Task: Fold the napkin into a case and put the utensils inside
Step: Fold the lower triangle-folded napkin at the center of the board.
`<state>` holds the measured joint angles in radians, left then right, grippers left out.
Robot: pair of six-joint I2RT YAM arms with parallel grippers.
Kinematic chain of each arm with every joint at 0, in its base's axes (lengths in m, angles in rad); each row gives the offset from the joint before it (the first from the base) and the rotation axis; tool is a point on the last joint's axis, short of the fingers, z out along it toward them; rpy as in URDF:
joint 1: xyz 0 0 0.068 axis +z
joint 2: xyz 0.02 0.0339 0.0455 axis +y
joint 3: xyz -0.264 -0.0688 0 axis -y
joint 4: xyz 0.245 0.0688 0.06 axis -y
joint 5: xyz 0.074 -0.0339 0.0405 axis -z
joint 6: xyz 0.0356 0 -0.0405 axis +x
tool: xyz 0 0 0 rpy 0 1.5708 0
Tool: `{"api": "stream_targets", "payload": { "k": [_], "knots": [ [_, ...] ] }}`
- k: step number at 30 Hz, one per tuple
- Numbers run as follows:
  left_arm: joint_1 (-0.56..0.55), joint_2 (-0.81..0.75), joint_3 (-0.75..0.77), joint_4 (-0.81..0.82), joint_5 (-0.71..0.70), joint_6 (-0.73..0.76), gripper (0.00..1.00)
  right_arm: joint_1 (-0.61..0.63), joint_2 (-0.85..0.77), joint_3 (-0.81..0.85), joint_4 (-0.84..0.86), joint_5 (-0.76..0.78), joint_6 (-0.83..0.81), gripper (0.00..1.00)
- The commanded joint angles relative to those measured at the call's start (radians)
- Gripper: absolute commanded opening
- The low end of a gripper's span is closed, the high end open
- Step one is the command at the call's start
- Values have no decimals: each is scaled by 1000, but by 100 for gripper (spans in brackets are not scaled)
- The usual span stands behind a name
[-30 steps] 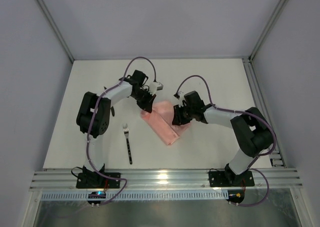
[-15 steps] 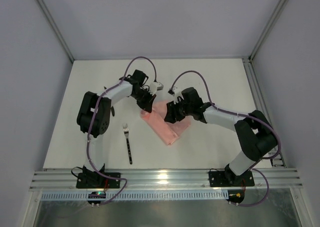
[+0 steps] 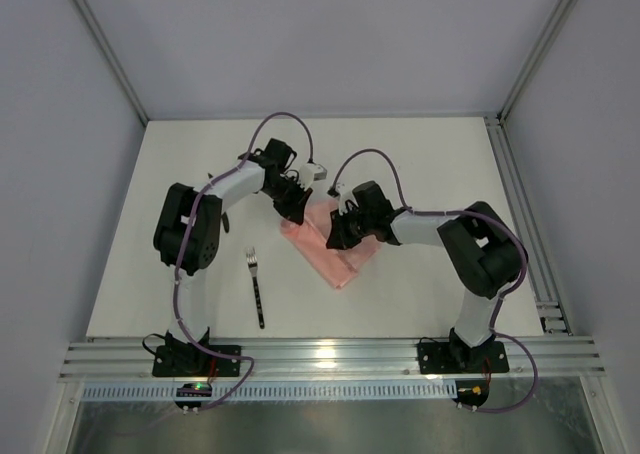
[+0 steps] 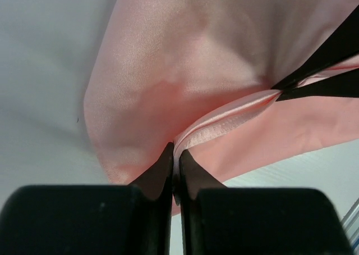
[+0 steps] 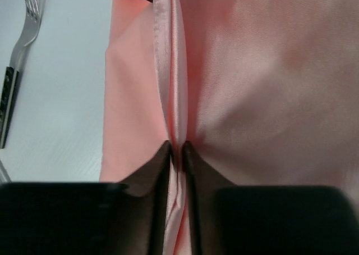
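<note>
The pale-pink napkin (image 3: pixel 338 259) lies folded into an oblong, slanted across the middle of the table; I cannot tell whether it forms a case. My left gripper (image 3: pixel 296 212) is at its far left corner, shut on a hemmed fold (image 4: pixel 224 123). My right gripper (image 3: pixel 336 236) sits over the napkin's middle, shut on the same raised hem (image 5: pixel 175 92). Both pairs of fingertips (image 4: pixel 162 165) (image 5: pixel 160 159) pinch cloth between them. Of the utensils, a dark-handled fork (image 3: pixel 256 286) lies to the left, tines away from me, with another dark utensil partly hidden under my left arm, and shows again as the fork (image 5: pixel 19 47) in the right wrist view.
Grey walls close in the white table (image 3: pixel 420 164) on three sides. A ribbed metal rail (image 3: pixel 330 359) runs along the near edge by both arm bases. Purple cables (image 3: pixel 285 122) loop above each wrist.
My right gripper has slid left along the napkin toward the left gripper, opened briefly, and shut again on the hem. The left gripper and the fork have stayed put.
</note>
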<state>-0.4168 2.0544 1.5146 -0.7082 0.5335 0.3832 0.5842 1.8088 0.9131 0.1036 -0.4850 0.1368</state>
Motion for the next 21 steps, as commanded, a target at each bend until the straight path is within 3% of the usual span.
{"api": "stream_targets", "payload": {
  "k": [1, 2, 3, 4, 9, 15, 21],
  "knots": [
    [-2, 0, 38, -7, -1, 23, 7, 2, 18, 17, 33, -11, 20, 5],
    [-2, -2, 39, -1, -22, 23, 12, 3, 15, 15, 30, 0, 24, 4],
    [-2, -7, 39, 4, -36, 23, 27, 2, 9, 13, 25, 8, 27, 4],
    [0, -10, 42, 12, -53, 25, 33, 0, 7, 15, 12, 20, 33, 4],
    [4, -63, 56, 81, -179, 28, 50, -21, 27, 7, 4, 42, 67, 4],
    [15, -94, 52, 138, -289, -6, 52, -47, 44, -26, 67, 17, 144, 4],
    [13, -48, 16, 164, -288, -29, 49, -47, 60, -17, 84, -4, 173, 4]
  ]
}}
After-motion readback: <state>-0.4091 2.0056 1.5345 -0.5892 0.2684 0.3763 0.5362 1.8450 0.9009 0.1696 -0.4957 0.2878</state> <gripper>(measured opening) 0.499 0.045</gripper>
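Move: My left fingers still hold the left end of the napkin's raised fold. From this hand the middle of the fold is about 6 cm back, 8 cm right and a centimetre down, right between my right hand's half-closed fingertips. From my left hand the fork is some 16 cm back and 10 cm left, and the knife some 5 cm ahead and 18 cm left, both about 2 cm lower. My right fingers finish shutting on the middle of the fold and pinch it, then ease about 1 cm forward, turning slightly clockwise. My left fingers open to about half at once and let go of the fold's left end. That hand slides forward and a little left, then also rises, going about 6 cm out and 2 cm up away from the napkin, its fingertips swinging forward some 15 degrees. ##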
